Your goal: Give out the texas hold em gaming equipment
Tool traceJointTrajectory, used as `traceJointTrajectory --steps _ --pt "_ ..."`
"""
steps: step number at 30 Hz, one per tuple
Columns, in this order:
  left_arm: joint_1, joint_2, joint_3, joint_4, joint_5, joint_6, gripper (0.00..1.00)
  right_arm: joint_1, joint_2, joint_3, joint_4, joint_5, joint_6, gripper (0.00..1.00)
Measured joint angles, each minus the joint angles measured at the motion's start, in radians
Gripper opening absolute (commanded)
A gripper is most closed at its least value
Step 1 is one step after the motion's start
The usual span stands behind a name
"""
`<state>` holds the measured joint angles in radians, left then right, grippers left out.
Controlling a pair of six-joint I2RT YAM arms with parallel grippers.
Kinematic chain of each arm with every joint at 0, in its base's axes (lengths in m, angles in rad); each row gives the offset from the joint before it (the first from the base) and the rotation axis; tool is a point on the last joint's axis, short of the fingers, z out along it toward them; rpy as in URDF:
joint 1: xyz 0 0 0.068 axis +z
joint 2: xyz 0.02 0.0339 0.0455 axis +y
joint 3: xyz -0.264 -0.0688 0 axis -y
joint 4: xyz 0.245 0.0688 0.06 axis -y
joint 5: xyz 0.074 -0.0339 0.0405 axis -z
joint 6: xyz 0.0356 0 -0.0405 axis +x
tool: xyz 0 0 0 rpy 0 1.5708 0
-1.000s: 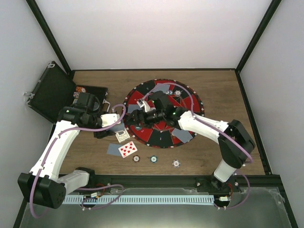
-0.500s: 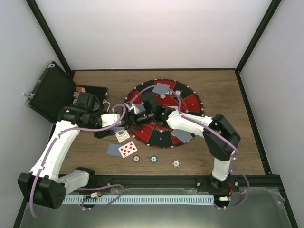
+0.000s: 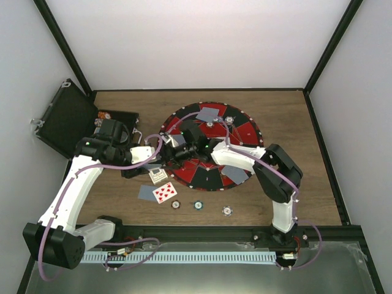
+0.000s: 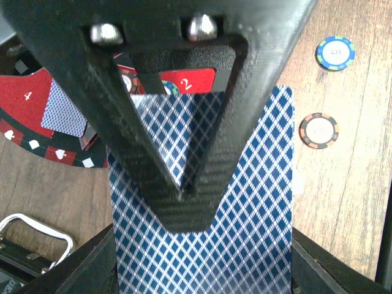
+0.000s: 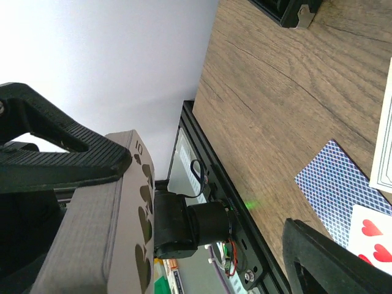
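My left gripper (image 4: pixel 184 208) is shut on a deck of playing cards (image 4: pixel 245 245) with a blue diamond-patterned back that fills the left wrist view. In the top view it (image 3: pixel 154 160) hangs left of the mat. My right gripper (image 3: pixel 166 154) has reached right up to it. In the right wrist view the deck's grey edge and a ten of hearts face (image 5: pixel 139 214) sit against one of its fingers. The other finger (image 5: pixel 331 257) stands well apart, so this gripper (image 5: pixel 211 202) is open. On the table lie a face-down card (image 3: pixel 147 193), a red-pipped card (image 3: pixel 165 192) and three chips (image 3: pixel 198 205).
The round red-and-black mat (image 3: pixel 245 131) carries face-down cards (image 3: pixel 208 114) and a chip (image 3: pixel 229 119). A black hinged case (image 3: pixel 67 119) stands open at the far left. A pale card (image 3: pixel 158 176) lies below the grippers. The table's near rail (image 5: pixel 233 202) runs behind the deck.
My right arm has swung left across the mat to the left gripper, and its jaws have narrowed a little. The left arm and its deck have stayed still.
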<state>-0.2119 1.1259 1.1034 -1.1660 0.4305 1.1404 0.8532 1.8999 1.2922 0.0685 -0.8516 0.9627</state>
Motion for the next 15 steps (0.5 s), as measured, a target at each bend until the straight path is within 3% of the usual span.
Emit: traceJointTrajectory --steps 9,13,15 --pt "0.000 0.000 -0.002 -0.002 -0.007 0.001 0.05 -0.043 -0.076 -0.093 0.035 -0.018 -0.001 0.61" --pt "0.000 0.000 -0.002 -0.001 -0.007 0.001 0.05 -0.049 -0.100 -0.102 0.033 -0.015 0.002 0.48" --pt "0.000 0.000 -0.002 -0.001 -0.007 0.001 0.06 -0.049 -0.109 -0.102 0.030 -0.013 0.003 0.36"
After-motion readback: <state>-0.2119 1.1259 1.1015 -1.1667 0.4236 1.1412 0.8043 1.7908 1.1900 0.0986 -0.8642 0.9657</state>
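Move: The card deck is already held in the left gripper, its middle about 2 cm right of that hand point. From the right hand point the deck lies some 2 cm left and 2 cm up, with the upper finger already on its top card. About 16 cm below, the card box is some 6 cm left and level, the hearts card 7 cm back and 3 cm left, and the mat card about 13 cm ahead. Upper fingertip on the top card, the right hand drags about 3 cm right, then rises slightly, fingers closing. ##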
